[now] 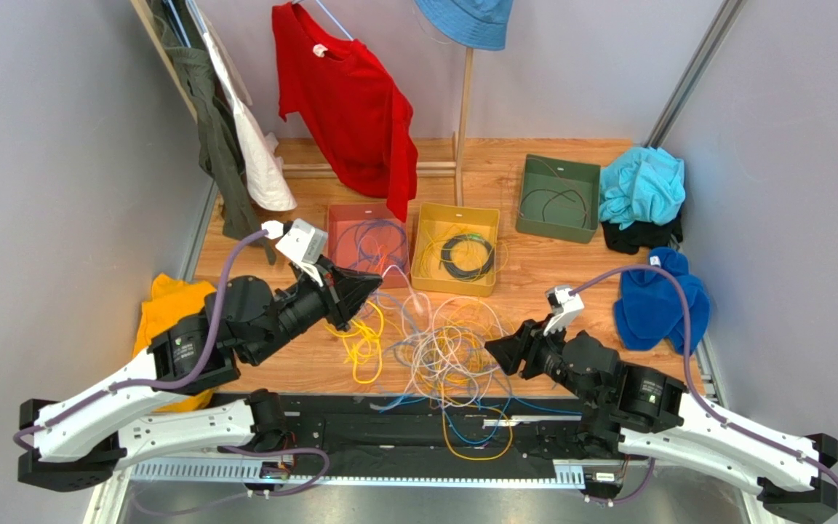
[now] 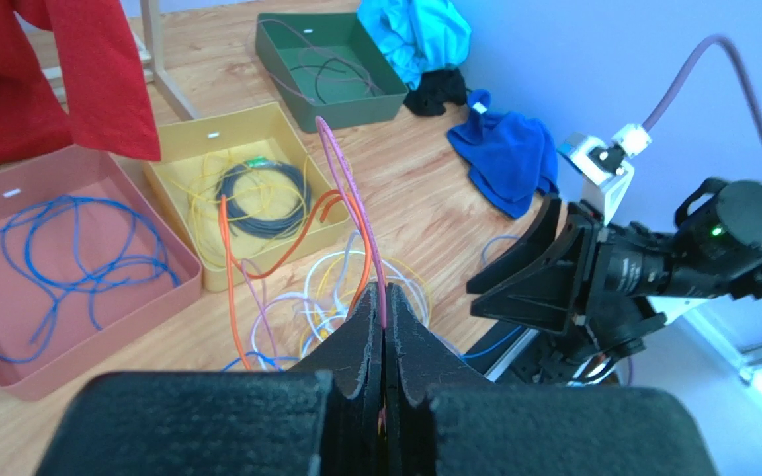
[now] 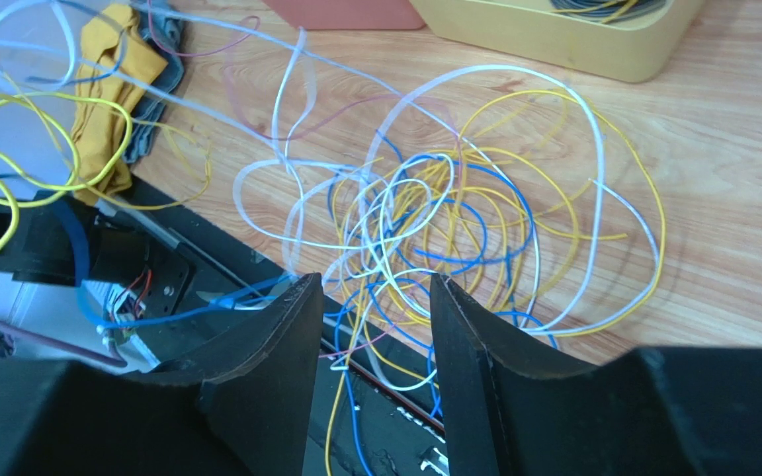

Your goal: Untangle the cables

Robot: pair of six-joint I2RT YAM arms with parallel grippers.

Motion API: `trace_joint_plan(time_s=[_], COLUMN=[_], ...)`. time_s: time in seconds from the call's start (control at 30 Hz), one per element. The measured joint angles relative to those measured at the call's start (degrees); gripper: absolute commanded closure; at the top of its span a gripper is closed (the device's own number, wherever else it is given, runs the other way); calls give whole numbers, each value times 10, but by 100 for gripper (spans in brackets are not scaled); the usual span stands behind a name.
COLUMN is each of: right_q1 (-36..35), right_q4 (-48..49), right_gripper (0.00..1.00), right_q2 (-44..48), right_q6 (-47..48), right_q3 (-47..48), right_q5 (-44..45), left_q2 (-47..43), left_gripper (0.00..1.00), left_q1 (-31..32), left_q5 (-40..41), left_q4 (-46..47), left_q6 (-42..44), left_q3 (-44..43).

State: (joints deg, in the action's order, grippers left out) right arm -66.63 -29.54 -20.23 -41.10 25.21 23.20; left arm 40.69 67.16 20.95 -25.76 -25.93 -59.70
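The cables (image 1: pixel 445 349) lie in a loose tangle of yellow, white and blue loops on the wood between the arms, spilling over the near edge. My left gripper (image 2: pixel 383 302) is shut on a thin purple cable (image 2: pixel 350 188), which rises out of the fingertips and arches back toward the trays. An orange cable (image 2: pixel 226 278) loops beside it. From above, the left gripper (image 1: pixel 374 286) sits at the tangle's left side. My right gripper (image 3: pixel 375 283) is open just over the tangle (image 3: pixel 435 218) at its near right edge, with nothing between its fingers; the top view shows that gripper (image 1: pixel 491 352) too.
Three trays stand behind the tangle: a pink tray (image 1: pixel 363 207) with blue cables, a yellow tray (image 1: pixel 451 288) with a black coil, a green tray (image 1: pixel 522 197). A red shirt (image 1: pixel 352 104) hangs at the back. Blue cloths (image 1: pixel 658 300) lie right, a yellow cloth (image 1: pixel 167 306) left.
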Motion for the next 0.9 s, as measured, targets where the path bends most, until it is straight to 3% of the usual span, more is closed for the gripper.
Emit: trace_joint_plan(time_s=[0.27,0.63,0.9], right_q1=[0,-8,-31], right_q4=[106,298,337], right_gripper=[52,52,52], right_q2=[-54,-203,-278], right_q6=[38,94,119], right_q3=[24,96,109], right_q5=[-75,-172,-197], left_q2=[46,96,111], left_gripper=[100,100,100], left_q1=[0,0,0], left_q5=[-10,-25,-31], left_q4=[-32,-37,-37], left_q6=[36,46,50], left_q3=[-6,-16,-18])
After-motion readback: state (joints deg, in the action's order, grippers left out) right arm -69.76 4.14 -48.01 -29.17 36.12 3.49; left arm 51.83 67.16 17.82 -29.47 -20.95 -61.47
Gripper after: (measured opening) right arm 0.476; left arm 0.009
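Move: The shut left gripper holds a bundle of cables high up, and its yellow loop hangs about 24 cm to the right gripper's left, 2 cm farther out and some 4 cm higher. From the left gripper that loop is about 16 cm below and 3 cm to the left. The main tangle lies on the table 5 cm left of the right gripper, 6 cm ahead and 14 cm down. The yellow box is about 29 cm ahead of the right gripper and 5 cm left. Swing the half-open right gripper about 13 cm left and 9 cm up, over the tangle to the strands hanging below the left gripper, turning it some 25 degrees counter-clockwise and levelling its fingers; let it sink slightly at the end. Meanwhile bring the left gripper down about 5 cm and a little right to meet it, tips dipping, and keep the cables pinched. ##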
